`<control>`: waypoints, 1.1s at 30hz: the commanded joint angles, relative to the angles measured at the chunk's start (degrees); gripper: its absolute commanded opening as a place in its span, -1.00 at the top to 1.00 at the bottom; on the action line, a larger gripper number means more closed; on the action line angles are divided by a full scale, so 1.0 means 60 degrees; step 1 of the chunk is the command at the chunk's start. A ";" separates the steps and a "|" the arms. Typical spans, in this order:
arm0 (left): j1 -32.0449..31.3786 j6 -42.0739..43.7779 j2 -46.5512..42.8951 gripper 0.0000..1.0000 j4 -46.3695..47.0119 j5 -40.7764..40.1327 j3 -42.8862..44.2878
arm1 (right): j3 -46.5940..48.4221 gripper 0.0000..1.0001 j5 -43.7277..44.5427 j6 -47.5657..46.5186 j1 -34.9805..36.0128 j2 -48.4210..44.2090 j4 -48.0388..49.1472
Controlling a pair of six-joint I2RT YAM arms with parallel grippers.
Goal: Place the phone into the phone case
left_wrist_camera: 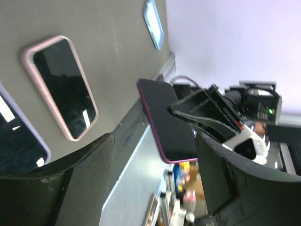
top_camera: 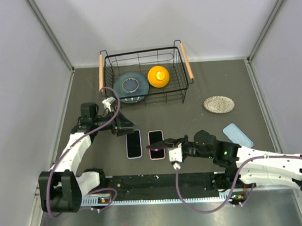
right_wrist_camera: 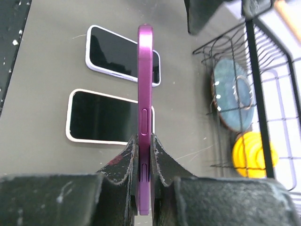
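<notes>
My right gripper (right_wrist_camera: 145,146) is shut on the lower end of a purple phone (right_wrist_camera: 145,89), held on edge above the table. From above, the purple phone (top_camera: 156,148) hangs over a pink-rimmed phone (top_camera: 156,138) lying flat beside a lavender-rimmed phone (top_camera: 133,143). A light-blue phone case (top_camera: 237,135) lies flat, to the right of the right gripper (top_camera: 168,145). My left gripper (top_camera: 122,125) stands open just beyond the far end of the lavender phone. In the left wrist view, the purple phone (left_wrist_camera: 167,122) shows beyond the left gripper (left_wrist_camera: 155,179), apart from its fingers (left_wrist_camera: 235,179).
A black wire basket (top_camera: 139,52) with wooden handles stands at the back, holding a blue plate (top_camera: 130,87) and a yellow object (top_camera: 158,76). A speckled round dish (top_camera: 219,104) lies at the right. Grey walls close in both sides.
</notes>
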 commanded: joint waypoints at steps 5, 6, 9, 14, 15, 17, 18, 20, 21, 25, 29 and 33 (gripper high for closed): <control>-0.1754 -0.0889 0.0539 -0.47 0.1372 0.1337 -0.0401 | -0.0647 1.00 0.1338 -0.3816 0.1372 -0.0724 0.2084; -0.2045 -0.0903 0.0758 -0.47 0.1372 0.1396 -0.0445 | -0.0764 1.00 0.1672 -0.3950 0.1504 -0.0695 0.2378; -0.2733 -0.0933 0.1008 -0.46 0.1387 0.1236 -0.0432 | -0.1306 1.00 0.2520 -0.4959 0.2016 -0.0330 0.3841; -0.3410 -0.1226 0.1374 -0.44 0.1826 0.1293 -0.0329 | -0.1717 1.00 0.3081 -0.5913 0.2194 0.0038 0.5222; -0.3469 -0.1211 0.1535 -0.44 0.1841 0.1323 -0.0329 | -0.1703 1.00 0.3096 -0.5987 0.2223 0.0038 0.5281; -0.3513 -0.1255 0.1726 -0.41 0.1914 0.1396 -0.0358 | -0.1688 1.00 0.3169 -0.6148 0.2252 0.0052 0.5325; -0.3586 -0.1270 0.1857 -0.41 0.1929 0.1396 -0.0344 | -0.1688 1.00 0.3198 -0.6192 0.2267 0.0110 0.5369; -0.3717 -0.1299 0.1961 -0.40 0.2002 0.1323 -0.0314 | -0.1688 1.00 0.3446 -0.6323 0.2267 0.0300 0.5617; -0.3878 -0.1517 0.2077 -0.39 0.2162 0.1337 -0.0314 | -0.1746 1.00 0.3520 -0.6426 0.2267 0.0403 0.5821; -0.4202 -0.2323 0.2327 -0.25 0.3187 0.1586 -0.0416 | -0.1717 1.00 0.3492 -0.6588 0.2282 0.0843 0.6320; -0.4202 -0.2676 0.2444 0.03 0.3658 0.1704 -0.0475 | -0.1732 1.00 0.3580 -0.6676 0.2370 0.0961 0.6337; -0.4216 -0.2720 0.2751 0.91 0.3774 0.1748 -0.0534 | -0.1688 1.00 0.3448 -0.6559 0.2370 0.0961 0.6000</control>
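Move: The left hand goes for the purple-rimmed phone held by the right hand; its middle lies about 8 cm back, 11 cm to the right and 3 cm below the left fingers. From the right hand the phone's middle is about 1 cm ahead and 2 cm left, about level. On the table, some 18 cm below the left hand, the lavender-rimmed phone lies 4 cm back and 2 cm left, the pink-rimmed phone 5 cm back and 9 cm right. The left hand swings its open fingers back and to the right, about 12 cm in all and slightly down, turning clockwise some 30 degrees, until they straddle the free long edge of the purple-rimmed phone, then closes them around it late on. Meanwhile the right hand keeps its grip on the opposite edge and rolls about its pointing line by some 45 degrees, the forward side coming up, rising a centimetre or two and otherwise staying nearly in place. ##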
